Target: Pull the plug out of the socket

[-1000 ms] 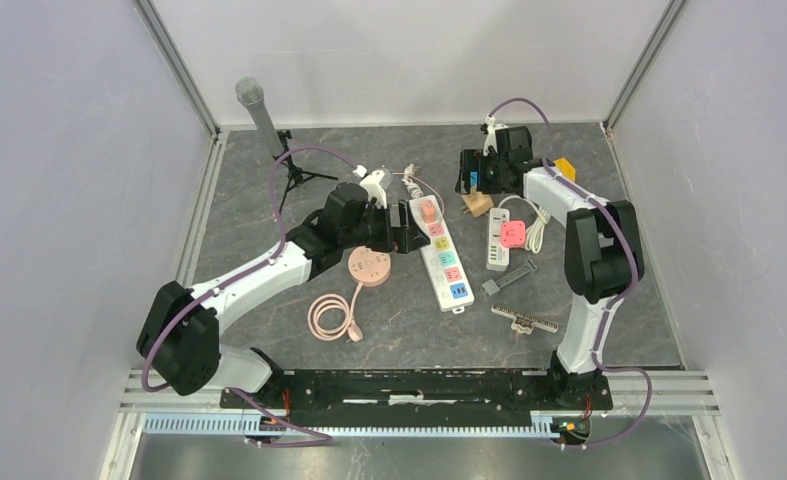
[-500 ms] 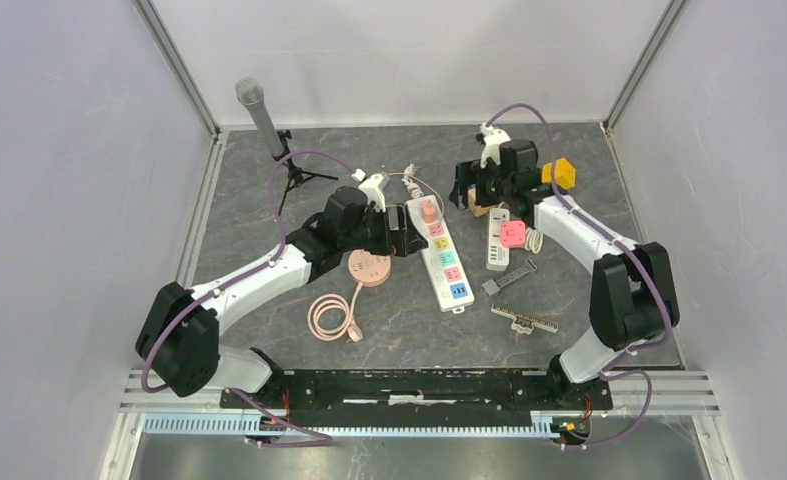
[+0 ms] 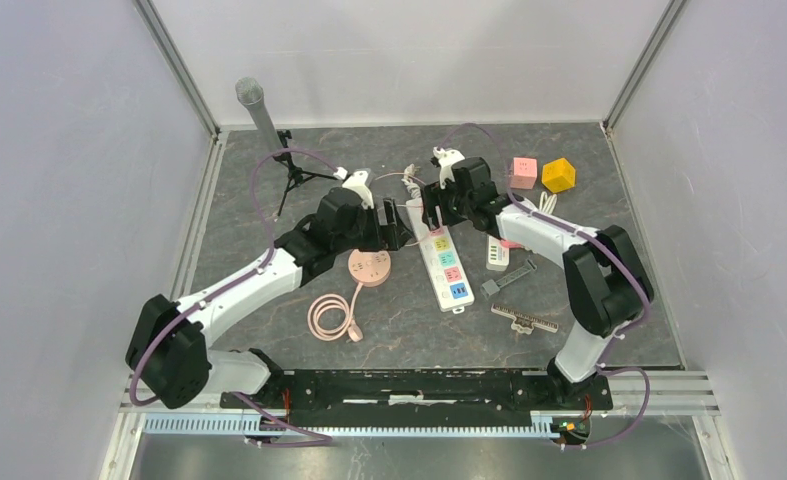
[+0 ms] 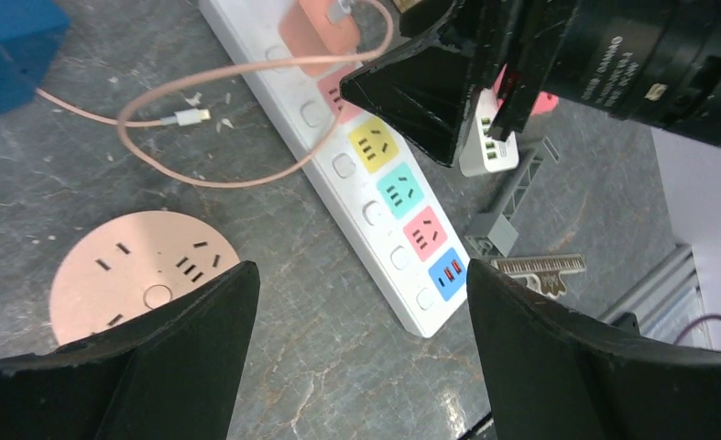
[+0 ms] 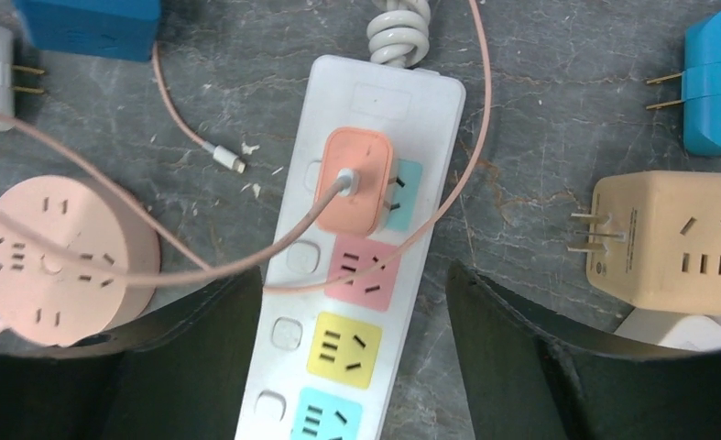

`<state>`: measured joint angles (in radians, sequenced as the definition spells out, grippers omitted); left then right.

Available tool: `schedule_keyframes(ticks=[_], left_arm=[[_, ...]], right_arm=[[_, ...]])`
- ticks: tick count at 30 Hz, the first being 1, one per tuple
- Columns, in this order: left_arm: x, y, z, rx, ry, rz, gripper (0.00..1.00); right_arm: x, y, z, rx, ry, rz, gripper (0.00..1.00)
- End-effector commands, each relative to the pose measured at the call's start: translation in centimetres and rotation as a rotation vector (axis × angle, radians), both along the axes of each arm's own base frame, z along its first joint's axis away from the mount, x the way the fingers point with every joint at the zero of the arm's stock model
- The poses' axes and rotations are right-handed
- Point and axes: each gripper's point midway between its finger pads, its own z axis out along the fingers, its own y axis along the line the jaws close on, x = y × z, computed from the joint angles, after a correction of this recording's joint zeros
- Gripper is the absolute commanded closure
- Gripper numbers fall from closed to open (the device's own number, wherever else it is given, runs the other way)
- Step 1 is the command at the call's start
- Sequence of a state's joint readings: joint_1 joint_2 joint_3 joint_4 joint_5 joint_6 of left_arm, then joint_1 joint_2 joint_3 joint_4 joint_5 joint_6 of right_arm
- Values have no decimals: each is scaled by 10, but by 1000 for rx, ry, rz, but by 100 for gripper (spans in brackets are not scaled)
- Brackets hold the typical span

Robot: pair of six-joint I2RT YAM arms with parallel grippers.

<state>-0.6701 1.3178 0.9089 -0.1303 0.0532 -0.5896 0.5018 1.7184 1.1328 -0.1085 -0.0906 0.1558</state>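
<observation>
The white power strip [image 3: 443, 264] with coloured sockets lies mid-table. An orange plug [image 5: 358, 181] with a thin pink cable sits in its far socket and also shows in the left wrist view [image 4: 315, 23]. In the top view my right gripper hides it. My right gripper [image 5: 349, 275] is open just above the strip, one finger on each side, its tips just short of the plug; it also shows in the top view [image 3: 432, 203]. My left gripper [image 4: 358, 275] is open and empty, just left of the strip's far half [image 3: 394, 222].
A round pink socket disc [image 3: 367, 266] with a coiled cord lies left of the strip. A beige cube adapter [image 5: 677, 243] and a blue adapter [image 5: 718, 82] lie right of the plug. A microphone stand [image 3: 259, 110], a pink cube [image 3: 523, 171], a yellow block [image 3: 558, 174], a small white strip [image 3: 496, 252] and a comb [image 3: 524, 319] are around.
My right arm has swung left from the back-right objects to over the far end of the power strip. My left gripper has drawn slightly back and left.
</observation>
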Motion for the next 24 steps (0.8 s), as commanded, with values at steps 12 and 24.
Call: schedule_keyframes(ticks=[12,24], left_arm=[[45,40,67,-58,-40,204,3],[78,41,30,-30,207,225,10]], right_arm=[[41,37,5,-11,-98,-45,42],[16,22,-8,-65,-65,-52,87]])
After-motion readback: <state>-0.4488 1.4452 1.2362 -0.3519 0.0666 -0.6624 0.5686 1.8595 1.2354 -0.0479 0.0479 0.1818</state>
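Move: The pink plug with the cable, standing in the far end of the power strip, lies about 3 cm ahead and 3 cm left of the right hand, some 2 cm below. From that hand, the strip's middle is about 6 cm back, level sideways; the tan block is 4 cm ahead and 5 cm right, the pink round socket 8 cm back and 15 cm left. From the left hand, the plug lies about 12 cm ahead, 6 cm right and 9 cm below. The right fingers close around the pink plug and pinch its sides, after the hand eases about 4 cm forward and to the left onto the plug, sinking slightly, and then all but stops. The open left hand meanwhile swings forward and left, about 8 cm forward, rising some 7 cm before dipping a little and turning roughly 15 degrees counter-clockwise. ##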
